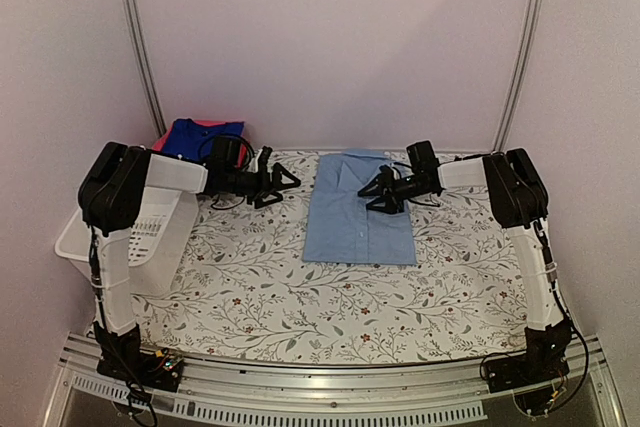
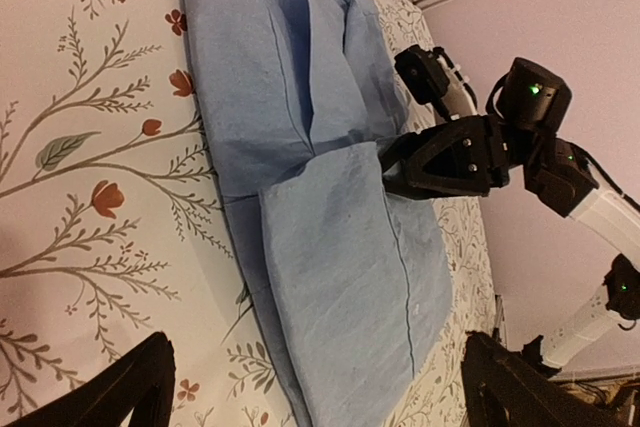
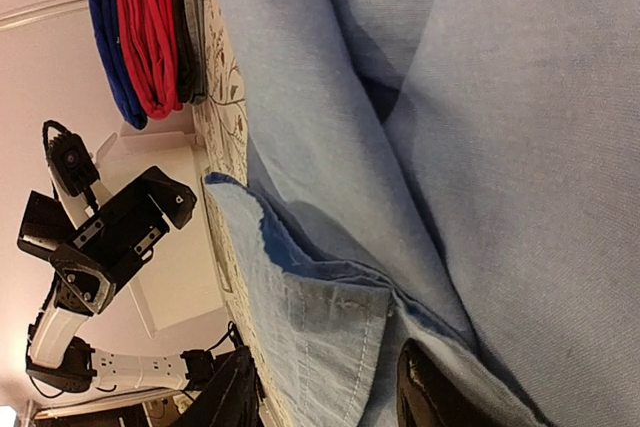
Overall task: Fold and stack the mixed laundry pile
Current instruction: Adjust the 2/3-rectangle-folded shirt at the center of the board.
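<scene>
A large pale-blue button shirt (image 1: 358, 215) lies folded into a rectangle at the table's middle. My right gripper (image 1: 379, 197) rests low on its upper right part, jaws partly open, and a stitched edge of the shirt (image 3: 330, 337) stands between the fingers (image 3: 425, 392). My left gripper (image 1: 281, 185) hovers wide open left of the shirt, holding nothing; in its wrist view the shirt's lower fold (image 2: 350, 277) lies ahead of it. At the back left corner sits a stack with a royal-blue garment (image 1: 203, 135) on top and a pink-red one (image 1: 160, 138) under it.
A white slotted basket (image 1: 150, 235) stands at the table's left edge beside the left arm. The floral tablecloth (image 1: 300, 297) covers the table, walls close it in at the back and sides. A dark grey cloth (image 3: 186, 17) lies lowest in the stack.
</scene>
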Controlling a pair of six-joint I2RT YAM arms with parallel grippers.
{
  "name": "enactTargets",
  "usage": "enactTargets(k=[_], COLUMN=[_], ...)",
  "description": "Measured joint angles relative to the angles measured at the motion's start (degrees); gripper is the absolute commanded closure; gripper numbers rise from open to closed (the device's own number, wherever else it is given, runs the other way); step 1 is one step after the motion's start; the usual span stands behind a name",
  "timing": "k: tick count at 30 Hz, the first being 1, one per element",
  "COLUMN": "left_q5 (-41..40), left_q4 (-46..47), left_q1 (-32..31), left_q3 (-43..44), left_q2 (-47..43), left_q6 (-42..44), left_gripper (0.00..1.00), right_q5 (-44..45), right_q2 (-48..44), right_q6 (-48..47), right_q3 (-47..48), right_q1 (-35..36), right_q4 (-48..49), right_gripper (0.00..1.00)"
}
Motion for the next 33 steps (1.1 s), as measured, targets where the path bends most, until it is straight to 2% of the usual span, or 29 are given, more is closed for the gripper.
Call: enactTargets(k=[2,5,8,9,17,33], left_q5=[0.02,0.0,-0.13,-0.17,-1.22,-1.09], left_q4=[0.07,0.09,0.11,0.11,-0.17,-1.95], left_q1=[-0.02,-0.07,-0.24,-0.28,-0.68,-5.25], left_q3=[0.0,0.0,0.0,0.02,1.66,9.07], left_q2=[0.0,0.0,0.0,0.0,0.02,2.38], left_q6=[0.0,0.0,-0.02,-0.02,0.17,2.62], left_gripper=[0.0,0.0,0.0,0.0,0.0,0.0], right_q5=[0.0,-1.18,-2.69,-3.02,-3.41,2.16], right_q2=[0.0,0.0,0.0,0.0,-1.4,-4.17], right_q6=[-1.03,0.42,2.71,3.54,4.92,0.17], right_q3=[-0.15,-2.03,-2.89,-2.91,-5.92,-8.76], right_q1=[0.11,0.15,0.15,0.15,-0.66,-2.27], right_q4=[0.13,2.99,6.32,7.34,11.06,6.03], right_gripper=[0.71,0.8,0.98,1.0,1.0,1.0])
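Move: The lifted edge of the shirt's top flap lies right at the open right fingers, about 1 cm below the hand point. From there the collar is some 11 cm farther out and 1 cm left, and the near hem about 15 cm back, straight in line. The left hand has the shirt's left edge level with it, roughly 5 cm to its right and 6 cm below; the laundry stack stands some 17 cm left and 10 cm ahead. Right fingers shut on the flap edge, then draw right about 3 cm; left, open, swings right 5 cm, rising 3. ##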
